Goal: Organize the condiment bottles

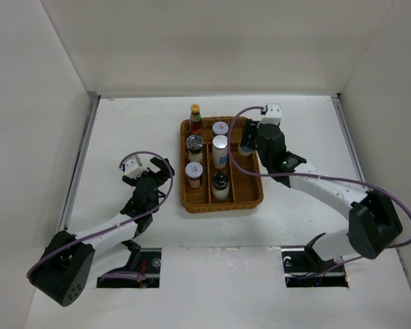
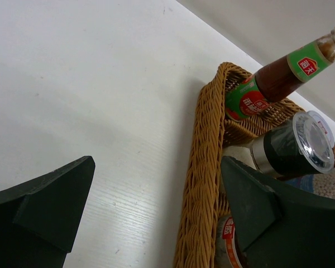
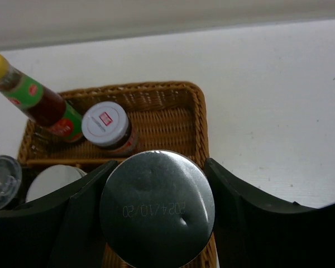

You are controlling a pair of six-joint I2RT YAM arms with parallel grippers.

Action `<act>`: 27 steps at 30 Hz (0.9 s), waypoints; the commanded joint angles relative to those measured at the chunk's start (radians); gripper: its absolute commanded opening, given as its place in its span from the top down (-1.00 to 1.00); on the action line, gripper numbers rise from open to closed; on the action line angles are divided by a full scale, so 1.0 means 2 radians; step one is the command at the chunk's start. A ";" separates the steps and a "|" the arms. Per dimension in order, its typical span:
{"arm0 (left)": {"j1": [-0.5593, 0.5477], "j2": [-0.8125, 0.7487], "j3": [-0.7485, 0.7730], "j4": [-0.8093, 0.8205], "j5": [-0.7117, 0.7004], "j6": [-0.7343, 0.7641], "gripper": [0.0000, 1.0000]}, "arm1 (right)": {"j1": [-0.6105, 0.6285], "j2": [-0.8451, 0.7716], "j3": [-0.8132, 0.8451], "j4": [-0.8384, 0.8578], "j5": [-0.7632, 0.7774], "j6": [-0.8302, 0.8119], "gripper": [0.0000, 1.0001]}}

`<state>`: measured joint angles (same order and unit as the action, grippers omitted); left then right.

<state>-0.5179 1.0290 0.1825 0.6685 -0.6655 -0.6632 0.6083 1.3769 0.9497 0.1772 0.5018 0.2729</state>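
My right gripper [image 3: 159,167] is shut on a tall white cylinder with a silver cap [image 3: 156,209], which it holds over the right compartment of the wicker tray [image 1: 222,205]; from above the cylinder [image 1: 246,146] shows under the fingers. In the tray stand the red sauce bottle [image 1: 195,118], a white-lidded jar [image 1: 220,128], a dark jar with a clear cap [image 1: 194,144], a second tall white cylinder [image 1: 220,152], a short spice jar [image 1: 194,175] and a squat black bottle [image 1: 220,185]. My left gripper [image 1: 151,171] hangs open left of the tray, holding nothing.
The tray's woven left rim [image 2: 204,167] lies just inside my left gripper's right finger [image 2: 257,206]. White walls enclose the table on three sides. Bare white tabletop [image 1: 123,130] stretches left of the tray and to its right [image 1: 308,130].
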 commanded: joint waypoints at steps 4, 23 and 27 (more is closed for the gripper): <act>0.005 0.001 0.005 0.012 -0.003 -0.007 -1.00 | 0.001 0.050 0.006 0.070 0.006 0.004 -0.03; 0.015 -0.001 0.103 -0.168 -0.016 -0.044 -1.00 | 0.016 -0.062 -0.099 0.105 0.074 0.068 -1.00; 0.023 0.002 0.140 -0.211 -0.004 -0.042 -1.00 | 0.005 -0.146 -0.186 0.121 0.092 0.121 -1.00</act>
<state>-0.4854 1.0531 0.3813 0.3073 -0.6853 -0.7372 0.6323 1.1610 0.6643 0.3622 0.6235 0.4118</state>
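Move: The right hand already holds a silver-capped, blue-banded bottle over the tray; its standing spot, the far end of the right-hand compartment, lies about 1 cm ahead, 2 cm left and some 11 cm below the hand. The other blue-banded bottle stands roughly 11 cm left and 1 cm back, the small white-lidded jar about 10 cm ahead and 11 cm left, the dark-capped bottle some 16 cm back and 11 cm left, all 11 to 13 cm lower. From the left hand that spot is about 38 cm right and 10 cm ahead, at its own height. Still gripping the silver-capped bottle, the right hand lowers it about 8 cm, easing slightly forward and left with the fingers tipping a little downwards, into the far end of the tray's right-hand compartment beside the other blue-banded bottle. There the fingers open fully and let go, and the hand rises some 7 cm while drawing back and to the right over the tray's right side, its left side rolling up about 15 degrees and the fingertips lifting. ##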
